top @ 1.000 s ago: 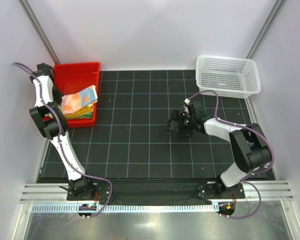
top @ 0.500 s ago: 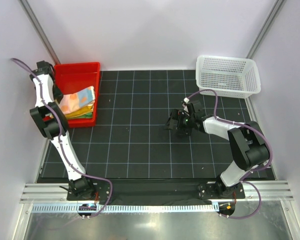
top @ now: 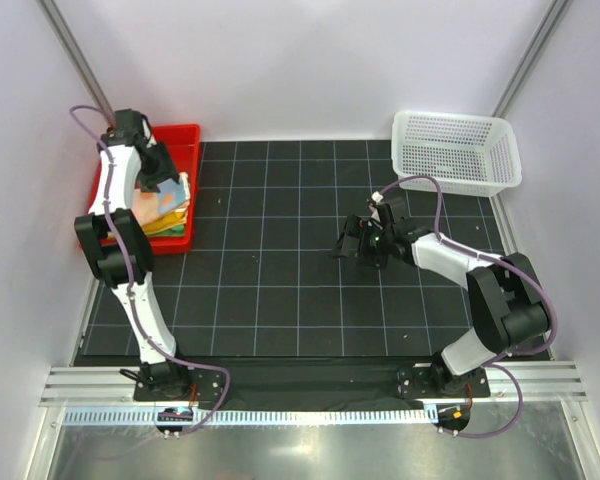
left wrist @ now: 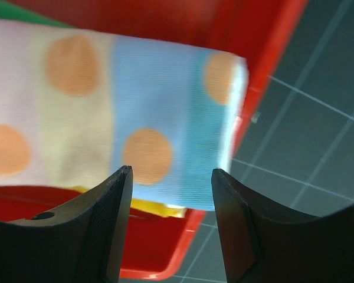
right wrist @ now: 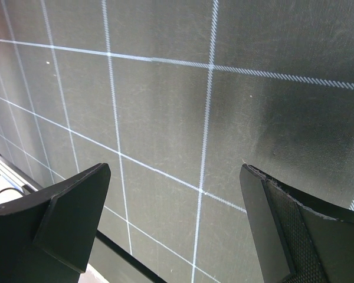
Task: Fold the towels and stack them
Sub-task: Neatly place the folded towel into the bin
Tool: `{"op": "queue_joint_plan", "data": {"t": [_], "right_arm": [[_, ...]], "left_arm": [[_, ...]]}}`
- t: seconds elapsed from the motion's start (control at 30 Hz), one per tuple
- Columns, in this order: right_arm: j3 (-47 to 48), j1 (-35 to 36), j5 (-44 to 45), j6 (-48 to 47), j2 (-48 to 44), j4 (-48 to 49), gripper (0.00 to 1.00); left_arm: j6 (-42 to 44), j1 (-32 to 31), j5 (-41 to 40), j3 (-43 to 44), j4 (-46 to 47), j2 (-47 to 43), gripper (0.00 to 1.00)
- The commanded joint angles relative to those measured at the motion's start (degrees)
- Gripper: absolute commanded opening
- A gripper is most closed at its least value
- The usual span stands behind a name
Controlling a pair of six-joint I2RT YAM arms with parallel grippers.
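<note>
The towels lie folded in a stack inside the red tray (top: 183, 133). On top is the polka-dot towel (left wrist: 135, 106), pastel stripes with orange dots, seen from above as towel (top: 164, 204). A yellow towel edge (left wrist: 158, 207) shows under it, and a green towel corner (left wrist: 20, 12) shows behind. My left gripper (left wrist: 171, 177) hangs open above the stack's back edge, with nothing between its fingers; from above the left gripper (top: 166, 181) sits over the tray. My right gripper (right wrist: 174, 171) is open and empty over the black mat, mid-table at right gripper (top: 348, 245).
A white mesh basket (top: 458, 150) stands at the back right corner. The black gridded mat (top: 280, 290) covers the table. The tray's red wall (left wrist: 165, 254) lies right below my left fingers. White walls close in on three sides.
My left gripper has opened and let the polka-dot towel settle flat on the stack. The left arm has swung right, over the tray. The right arm has barely moved.
</note>
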Motion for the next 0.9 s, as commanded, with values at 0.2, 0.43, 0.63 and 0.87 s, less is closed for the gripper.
{"op": "queue_joint_plan", "data": {"t": [0.2, 0.43, 0.63, 0.87], "right_arm": [[1.82, -0.03, 1.35, -0.03, -3.67, -1.11, 1.0], [2.0, -0.03, 1.09, -0.29, -3.32, -1.2, 1.0], [1.82, -0.03, 1.09, -0.64, -4.02, -1.73, 1.0], [2.17, -0.03, 1.35, -0.82, -5.78, -2.96, 1.0]], "left_arm": [[3.3, -4.94, 3.26, 0.56, 1.68, 0.74, 0.56], [4.09, -7.05, -7.28, -1.02, -1.31, 0.74, 0.48], [5.14, -7.92, -6.06, -3.66, -0.61, 0.65, 0.43], [5.14, -8.63, -6.41, -4.81, -2.54, -0.58, 0.26]]}}
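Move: The right edge of the folded towel, near its closer corner, lies about 5 cm to the left hand's right, 2 cm back and 5 cm below. The bin's right wall is about 7 cm to the right, roughly level fore and aft; the yellow towel beneath sits some 3 cm back and 3 cm left, 8 cm down. From the idle right hand, that edge is roughly 39 cm left and 13 cm ahead, about level in height. The left hand shifts 5 cm right, then sinks some 4 cm, fingers narrowing astride the towel's right edge. ##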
